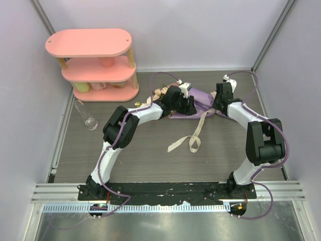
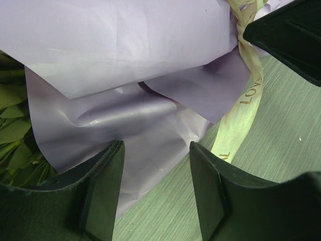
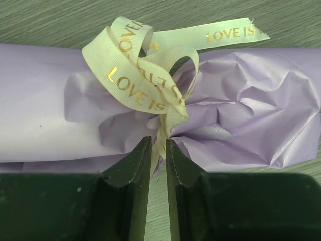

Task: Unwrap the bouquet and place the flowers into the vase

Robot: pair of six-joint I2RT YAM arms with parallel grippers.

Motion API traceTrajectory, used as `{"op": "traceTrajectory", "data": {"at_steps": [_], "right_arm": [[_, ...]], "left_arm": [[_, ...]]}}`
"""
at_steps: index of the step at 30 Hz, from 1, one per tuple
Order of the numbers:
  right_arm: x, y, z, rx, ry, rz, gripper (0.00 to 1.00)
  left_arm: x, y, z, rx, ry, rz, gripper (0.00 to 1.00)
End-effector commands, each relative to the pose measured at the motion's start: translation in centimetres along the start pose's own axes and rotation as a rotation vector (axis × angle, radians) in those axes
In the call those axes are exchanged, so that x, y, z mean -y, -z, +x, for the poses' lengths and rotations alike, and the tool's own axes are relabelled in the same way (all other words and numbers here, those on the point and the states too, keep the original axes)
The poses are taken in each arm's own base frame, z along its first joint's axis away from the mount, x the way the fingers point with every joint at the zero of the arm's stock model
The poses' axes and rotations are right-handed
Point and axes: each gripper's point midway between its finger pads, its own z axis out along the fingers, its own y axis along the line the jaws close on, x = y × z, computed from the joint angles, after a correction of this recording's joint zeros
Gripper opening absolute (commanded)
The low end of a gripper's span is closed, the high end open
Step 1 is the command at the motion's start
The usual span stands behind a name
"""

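Observation:
The bouquet (image 1: 200, 98) lies on its side at the back of the table, lilac paper (image 3: 45, 110) tied with a cream ribbon (image 3: 135, 85) in a loosened bow. Rose heads of the flowers (image 1: 159, 94) poke out at its left end. My left gripper (image 2: 156, 150) stands open over the lower edge of the paper (image 2: 110, 40), gripping nothing. My right gripper (image 3: 158, 143) is at the knot, its jaws a narrow gap apart with a ribbon strand running between the tips. The clear glass vase (image 1: 91, 122) stands far left, empty.
A pink three-tier shelf (image 1: 95, 45) fills the back left corner, with yellow (image 1: 83, 86) and pink (image 1: 99, 86) cups on its bottom tier. Long ribbon tails (image 1: 193, 140) trail toward the table's middle. Green leaves (image 2: 12, 125) show beside the left finger.

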Motion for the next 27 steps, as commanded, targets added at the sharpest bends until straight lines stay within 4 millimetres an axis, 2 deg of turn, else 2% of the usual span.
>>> {"op": "traceTrajectory", "data": {"at_steps": [1,5,8,16,20,24,27], "right_arm": [[0.4,-0.6,-1.1,0.04,-0.016,0.013,0.24],[0.7,-0.6,-0.9,0.036,-0.006,0.023,0.24],[-0.3,-0.9,-0.9,0.026,-0.004,-0.019,0.24],[-0.5,-1.5,-0.3,0.007,-0.004,-0.022,0.23],[-1.0,-1.2,-0.3,0.005,-0.014,-0.052,0.16],[-1.4,-0.1,-0.8,0.023,-0.023,-0.073,0.02],[-1.4,1.0,-1.5,0.041,-0.027,-0.067,0.01]], "left_arm": [[0.9,0.2,-1.7,0.047,-0.032,0.022,0.58],[0.8,0.2,-1.6,0.045,-0.032,0.023,0.58],[0.8,0.1,-1.6,0.043,-0.032,0.024,0.58],[0.8,0.2,-1.6,0.044,-0.033,0.023,0.58],[0.8,0.0,-1.6,0.044,-0.032,0.021,0.58],[0.7,-0.1,-1.4,0.041,-0.024,0.02,0.59],[0.5,-0.3,-1.3,0.039,-0.017,0.019,0.59]]}}
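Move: The ribbon knot lies just beneath the right hand, about 2 cm below and 1 cm ahead. From that hand, the flower heads are some 28 cm left and 4 cm ahead, a little lower; the long ribbon tail lies about 9 cm left and 12 cm back, on the table. From the left hand the knot is about 11 cm to the right and 1 cm ahead. Right hand sinks about 2 cm onto the ribbon knot, then shuts its slightly open fingers, pinching the ribbon. ##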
